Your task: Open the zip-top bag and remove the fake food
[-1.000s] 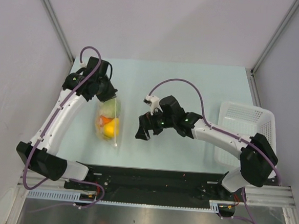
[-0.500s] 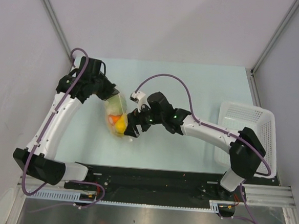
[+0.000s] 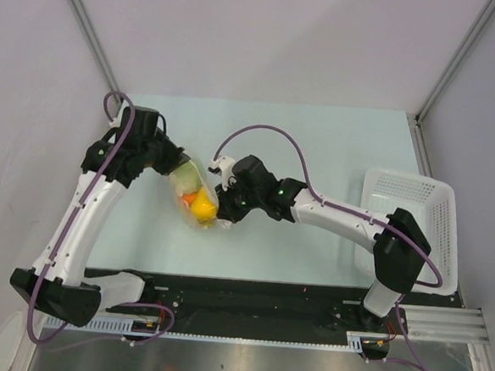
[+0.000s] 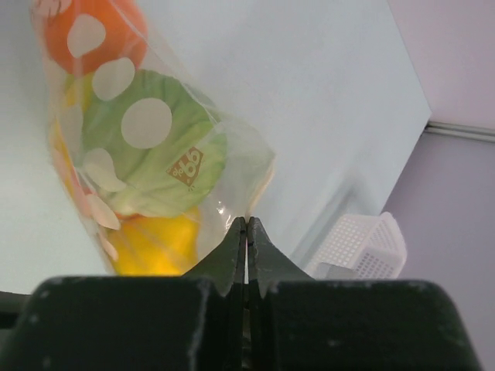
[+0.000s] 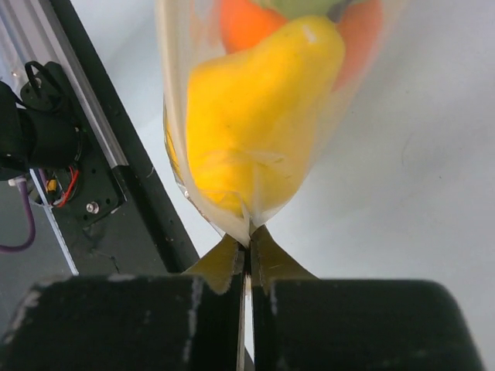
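The clear zip-top bag [image 3: 194, 195] hangs between my two arms over the table's left half, with the fake food [image 3: 200, 204] inside it: a yellow fruit, an orange piece and a pale green cabbage [image 4: 158, 158]. My left gripper [image 3: 169, 165] is shut on the bag's upper left edge; in the left wrist view its tips [image 4: 246, 224] pinch the plastic film. My right gripper [image 3: 223, 211] is shut on the bag's lower right edge, and in the right wrist view [image 5: 248, 236] the film is nipped just under the yellow fruit [image 5: 259, 116].
A white perforated basket [image 3: 406, 222] stands at the table's right side, beyond the right arm. The black rail [image 3: 248, 300] with the arm bases runs along the near edge. Grey walls close in the table at the back and both sides.
My right arm swung left to the bag and its jaws went from wide open to shut on the bag's edge. The left gripper barely moved, still holding the bag.
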Controlling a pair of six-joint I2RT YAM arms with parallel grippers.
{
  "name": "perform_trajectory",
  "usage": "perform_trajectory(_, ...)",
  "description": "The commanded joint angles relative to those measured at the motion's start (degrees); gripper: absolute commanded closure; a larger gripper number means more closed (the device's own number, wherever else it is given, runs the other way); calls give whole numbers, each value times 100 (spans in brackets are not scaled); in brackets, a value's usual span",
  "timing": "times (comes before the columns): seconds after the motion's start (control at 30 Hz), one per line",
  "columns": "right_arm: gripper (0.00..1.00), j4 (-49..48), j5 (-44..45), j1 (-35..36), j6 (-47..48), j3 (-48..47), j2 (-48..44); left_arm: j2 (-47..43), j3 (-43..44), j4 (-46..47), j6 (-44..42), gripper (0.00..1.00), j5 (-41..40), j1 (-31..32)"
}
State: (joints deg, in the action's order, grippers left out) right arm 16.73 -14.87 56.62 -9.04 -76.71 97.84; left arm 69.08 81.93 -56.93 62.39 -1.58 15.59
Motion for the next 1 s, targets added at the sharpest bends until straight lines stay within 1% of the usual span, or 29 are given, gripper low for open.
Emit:
perform_trajectory(0.0,100,778,143,-11,543,-687,-72,-483,-343,-64,-725,98,-360,-83)
perform_trajectory(0.03,100,936,38,-28,639,-775,-64,-544,-362,-64,-937,93,-447,-83)
perform_trajectory(0.07,100,1320,37,-37,736,-897,-55,-597,-371,-99,-1131,85,-518,-83)
perform_trajectory(0.1,100,1489,-6,-63,885,-994,-55,-763,-423,-73,-1533,62,-562,-83)
perform_trajectory(0.13,100,1665,-129,-72,1121,-1195,-55,-877,-476,31,-1772,52,-580,-83)
perform_trajectory(0.17,100,1954,-165,-124,1228,-1293,-55,-1009,-537,137,-2192,43,-571,-83)
perform_trajectory(0.2,100,2087,-235,-168,1412,-1381,-63,-1341,-747,312,-2466,30,-432,-83)
perform_trajectory(0.23,100,2202,-505,-212,1466,-1582,-46,-1484,-844,523,-2712,26,-282,-83)
perform_trajectory(0.27,100,2412,-647,-352,1492,-1671,-2,-1642,-941,864,-3150,23,102,-83)
perform_trajectory(0.3,100,2492,-927,-414,1562,-1776,33,-1948,-1160,1076,-3354,20,419,-83)
perform_trajectory(0.33,100,2649,-1060,-458,1589,-1908,103,-2107,-1284,1278,-3565,19,692,-83)
perform_trajectory(0.37,100,2729,-1148,-502,1633,-1979,138,-2222,-1424,1594,-3837,18,1286,-83)
perform_trajectory(0.43,100,2879,-1211,-494,1703,-2050,191,-2311,-1627,1658,-3849,18,1511,-83)
perform_trajectory(0.5,100,2897,-1158,-459,1686,-2024,200,-2163,-1628,1527,-3507,20,1731,-92)
perform_trajectory(0.53,100,2862,-1149,-450,1721,-1998,191,-1927,-1619,1431,-3306,20,1767,-83)
perform_trajectory(0.57,100,2853,-1106,-424,1730,-1945,191,-1785,-1610,1343,-2851,19,1767,-83)
perform_trajectory(0.63,100,2853,-1018,-371,1791,-1971,200,-1426,-1680,1315,-2435,17,1986,-83)
perform_trajectory(0.67,100,2862,-1009,-362,1826,-1980,200,-1337,-1715,1342,-2068,14,2004,-83)
perform_trajectory(0.73,100,2810,-912,-353,1844,-1962,174,-1065,-1707,1307,-1680,13,1803,-83)
perform_trajectory(0.87,100,2704,-851,-345,1870,-1953,112,-520,-1523,1333,-1221,11,2012,-83)
perform_trajectory(0.97,100,2634,-781,-301,1949,-1936,95,-238,-1365,1395,-957,12,2083,-92)
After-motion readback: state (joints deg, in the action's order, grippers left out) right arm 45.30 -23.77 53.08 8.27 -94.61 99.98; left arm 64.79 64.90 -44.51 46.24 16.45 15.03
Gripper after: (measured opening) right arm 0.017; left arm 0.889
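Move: The bag's zip edge slants between the two grippers, each pinching one end. Its middle lies about 5 cm back, 5 cm right and 6 cm below the left gripper. From that gripper, the lettuce is some 5 cm straight back and 8 cm down, the yellow pepper about 11 cm back, 5 cm right and 13 cm down. From the right gripper, the edge's middle is about 5 cm ahead, 5 cm left and 6 cm up. Open the left gripper wide to let go of its end of the zip edge, drawing it back some 7 cm and slightly up. Then swing it down about 8 cm, forward and right, over the bag so the open fingers come close around the zip edge, turned roughly 25 degrees clockwise. Meanwhile keep the right gripper's pinch, lifting and carrying the bag right about 4 cm each way. ##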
